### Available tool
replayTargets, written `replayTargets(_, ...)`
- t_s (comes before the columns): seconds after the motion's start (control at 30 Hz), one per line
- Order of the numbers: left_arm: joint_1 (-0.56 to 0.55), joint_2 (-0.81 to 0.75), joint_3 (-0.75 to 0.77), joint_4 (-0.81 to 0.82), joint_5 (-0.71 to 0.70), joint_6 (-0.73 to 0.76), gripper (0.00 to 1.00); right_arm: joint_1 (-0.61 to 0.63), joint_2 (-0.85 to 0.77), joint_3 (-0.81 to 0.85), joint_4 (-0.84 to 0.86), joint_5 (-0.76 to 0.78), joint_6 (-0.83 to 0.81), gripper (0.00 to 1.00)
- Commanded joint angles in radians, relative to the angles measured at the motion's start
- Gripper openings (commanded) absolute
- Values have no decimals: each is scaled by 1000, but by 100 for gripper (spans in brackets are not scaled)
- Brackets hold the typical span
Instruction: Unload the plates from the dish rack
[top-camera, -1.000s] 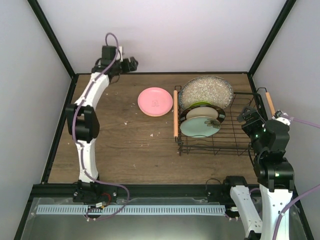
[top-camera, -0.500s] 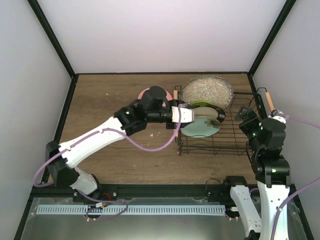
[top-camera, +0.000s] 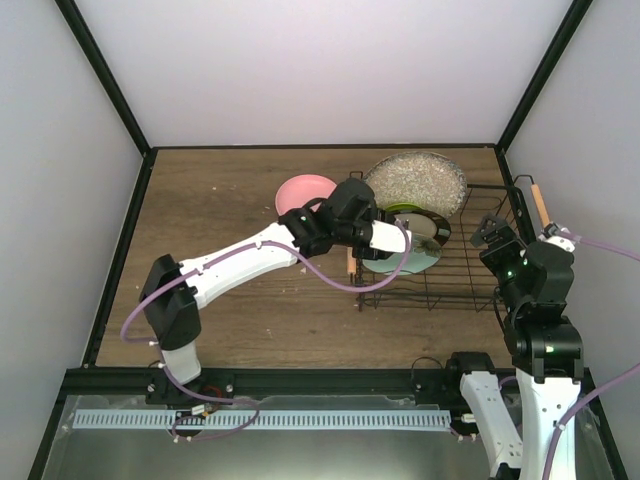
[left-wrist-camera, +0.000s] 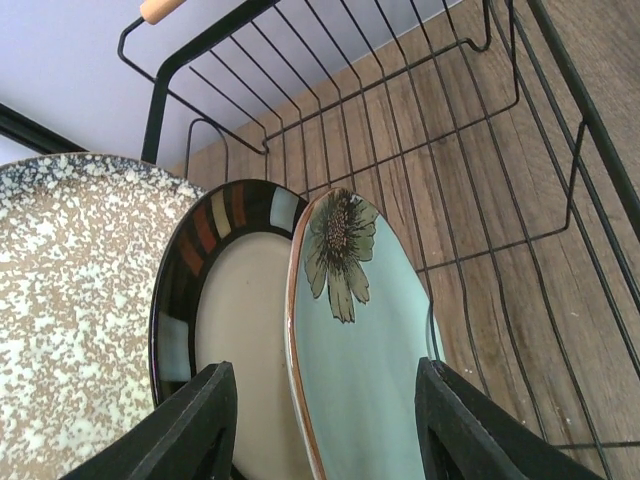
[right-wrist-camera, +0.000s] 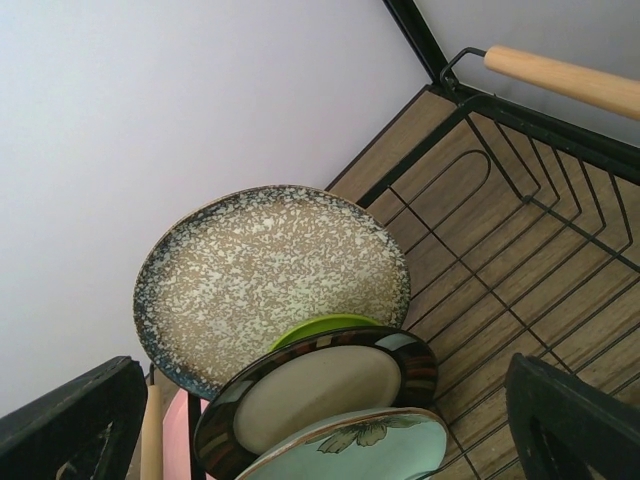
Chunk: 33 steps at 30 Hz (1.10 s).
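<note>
The dish rack (top-camera: 470, 272) stands at the right of the table. In it stand a large speckled grey plate (top-camera: 415, 180), a lime green plate (top-camera: 400, 209), a cream plate with a dark rim (left-wrist-camera: 240, 330) and, frontmost, a mint plate with a flower (left-wrist-camera: 370, 360). A pink plate (top-camera: 300, 190) lies flat on the table left of the rack. My left gripper (left-wrist-camera: 325, 430) reaches into the rack, open, its jaws straddling the mint plate's rim with a gap on each side. My right gripper (top-camera: 493, 232) hovers at the rack's right side, wide open with nothing between its fingers.
The rack has a wooden handle (top-camera: 540, 205) on its right side and another (top-camera: 350, 262) on its left, partly under my left arm. The rack's black wire wall (left-wrist-camera: 155, 100) rises behind the plates. Grey walls enclose the table on three sides.
My left arm swung from the far left corner across the table to the rack, and its jaws narrowed around the mint plate. The right arm barely shifted.
</note>
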Motion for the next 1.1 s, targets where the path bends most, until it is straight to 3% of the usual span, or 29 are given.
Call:
replayTargets(0.0, -14, 56, 52, 8, -21, 16, 50, 10, -21, 48, -21, 27, -18, 100)
replayTargets(0.37, -20, 189, 140, 29, -88, 22, 50, 10, -16, 65, -28, 32, -49, 100)
replayTargets(0.73, -28, 228, 162, 12, -117, 40, 14, 10, -27, 75, -43, 55, -59, 100)
replayTargets(0.9, -37, 224, 162, 11, -142, 47, 4, 9, -31, 73, -49, 59, -50, 100)
replayTargets(1.07, -45, 211, 177, 12, -161, 31, 4, 10, -40, 66, -52, 54, -38, 100)
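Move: Over the dish rack, the left hand is half open, with the teal plate's middle about 1 cm ahead, 5 cm to its right and 13 cm below. The black-rimmed plate is some 5 cm farther out than the teal one, the big speckled plate about 15 cm farther out. The pink plate lies on the table, 17 cm ahead and 19 cm left of that hand. From the right hand the teal plate is 7 cm ahead, 13 cm left and 21 cm below. Dropping about 5 cm while easing some 4 cm right and 3 cm forward, the left hand brings its half-open fingers down astride the teal plate's upper rim, next to the flower. It then nearly stops and shuts them almost fully, pinching the rim with one finger on the face and the other on the back. ##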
